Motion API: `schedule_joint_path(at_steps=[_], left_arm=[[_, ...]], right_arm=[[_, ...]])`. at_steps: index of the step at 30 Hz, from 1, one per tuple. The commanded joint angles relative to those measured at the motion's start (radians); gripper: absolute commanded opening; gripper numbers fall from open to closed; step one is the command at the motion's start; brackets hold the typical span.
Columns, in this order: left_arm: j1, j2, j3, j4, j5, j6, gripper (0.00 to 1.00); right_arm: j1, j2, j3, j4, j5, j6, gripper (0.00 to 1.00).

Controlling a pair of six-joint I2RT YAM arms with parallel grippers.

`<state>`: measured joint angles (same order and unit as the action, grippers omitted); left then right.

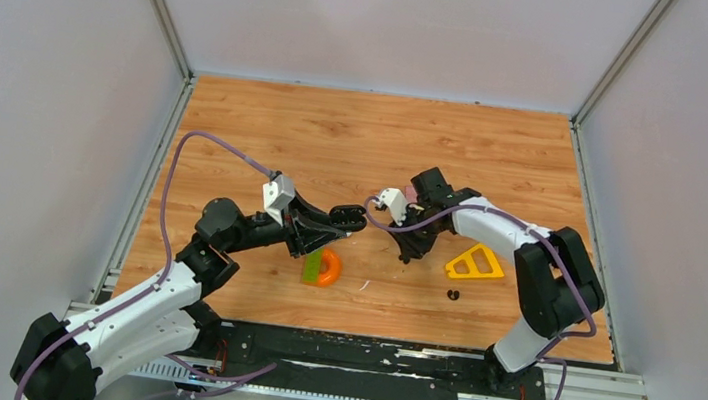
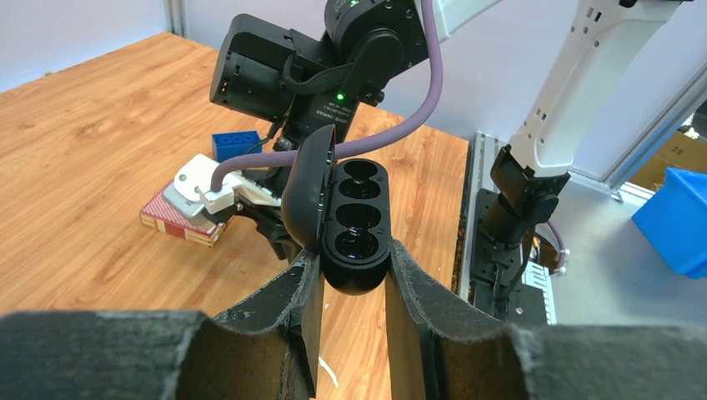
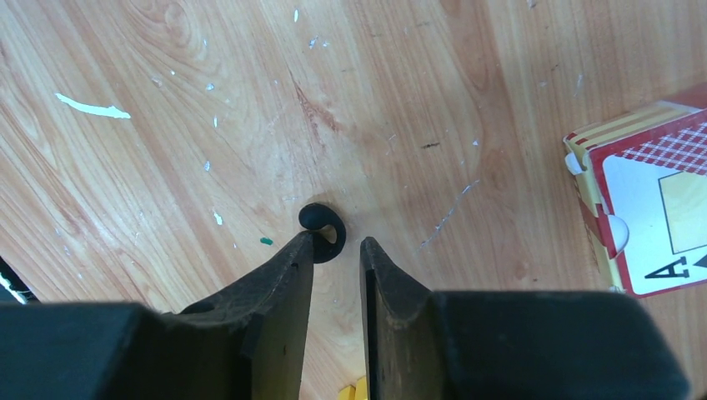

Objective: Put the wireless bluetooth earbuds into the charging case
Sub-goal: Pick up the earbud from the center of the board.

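My left gripper (image 2: 354, 254) is shut on a black charging case (image 2: 357, 225) and holds it above the table. The case lid (image 2: 307, 196) is swung open to the left, and the round wells I can see look empty. In the top view the case (image 1: 356, 217) hangs left of the right arm's wrist. My right gripper (image 3: 338, 242) points down at the wood, its jaws a small gap apart with nothing between them. A black knobby earbud (image 3: 317, 217) lies on the table touching the tip of the left finger. Another black earbud (image 1: 453, 294) lies nearer the front edge.
A red and white playing-card box (image 3: 659, 208) lies right of my right gripper, with two small white rounded bits at its edge. A yellow triangle (image 1: 474, 263), an orange ring with a green piece (image 1: 322, 267), a blue brick (image 2: 238, 146) and a thin white sliver (image 3: 92, 107) are also on the table.
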<state>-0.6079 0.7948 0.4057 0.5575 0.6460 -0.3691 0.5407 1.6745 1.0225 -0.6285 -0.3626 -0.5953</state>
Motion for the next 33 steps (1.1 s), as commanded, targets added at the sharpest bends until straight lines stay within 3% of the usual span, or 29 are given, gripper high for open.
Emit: schedule_joint_path(at_steps=[1,14,21,26,33], left_arm=[[0.003,-0.008,0.025,0.024,0.003,0.008,0.0],[0.003,-0.006,0.027,0.019,0.005,0.009,0.0],[0.002,-0.006,0.027,0.019,0.004,0.01,0.0],[0.002,-0.002,0.028,0.02,0.004,0.007,0.0],[0.003,0.0,0.028,0.018,0.003,0.01,0.0]], right_arm=[[0.004,0.026,0.029,-0.013,-0.016,0.009,0.29],[0.003,0.034,0.053,-0.058,-0.07,0.025,0.25],[0.003,0.006,0.055,-0.057,-0.085,0.021,0.16],[0.002,0.0,0.054,-0.055,-0.089,0.008,0.03],[0.001,-0.144,0.073,-0.098,-0.053,-0.059,0.0]])
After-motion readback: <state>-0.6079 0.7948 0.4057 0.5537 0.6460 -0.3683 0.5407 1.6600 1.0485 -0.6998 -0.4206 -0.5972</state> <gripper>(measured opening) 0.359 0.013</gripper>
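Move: The earbud lies almost between the right hand's open fingertips, about 1 cm back and 1 cm below. From the right hand, the card box is about 14 cm ahead and 2 cm right, the white strip 7 cm back and 7 cm left, and the yellow triangle 14 cm right and 1 cm ahead, all about 1 cm below. From the left hand, holding the case, the earbud is roughly 6 cm ahead, 10 cm right and 24 cm below. The right fingertips pinch the earbud: the open hand eases back about 1.5 cm, low over the board and tipping slightly, then stops and shuts its fingers almost fully on the earbud. Right at the end, with the grip made, the hand starts straight up, roughly 1 cm. ##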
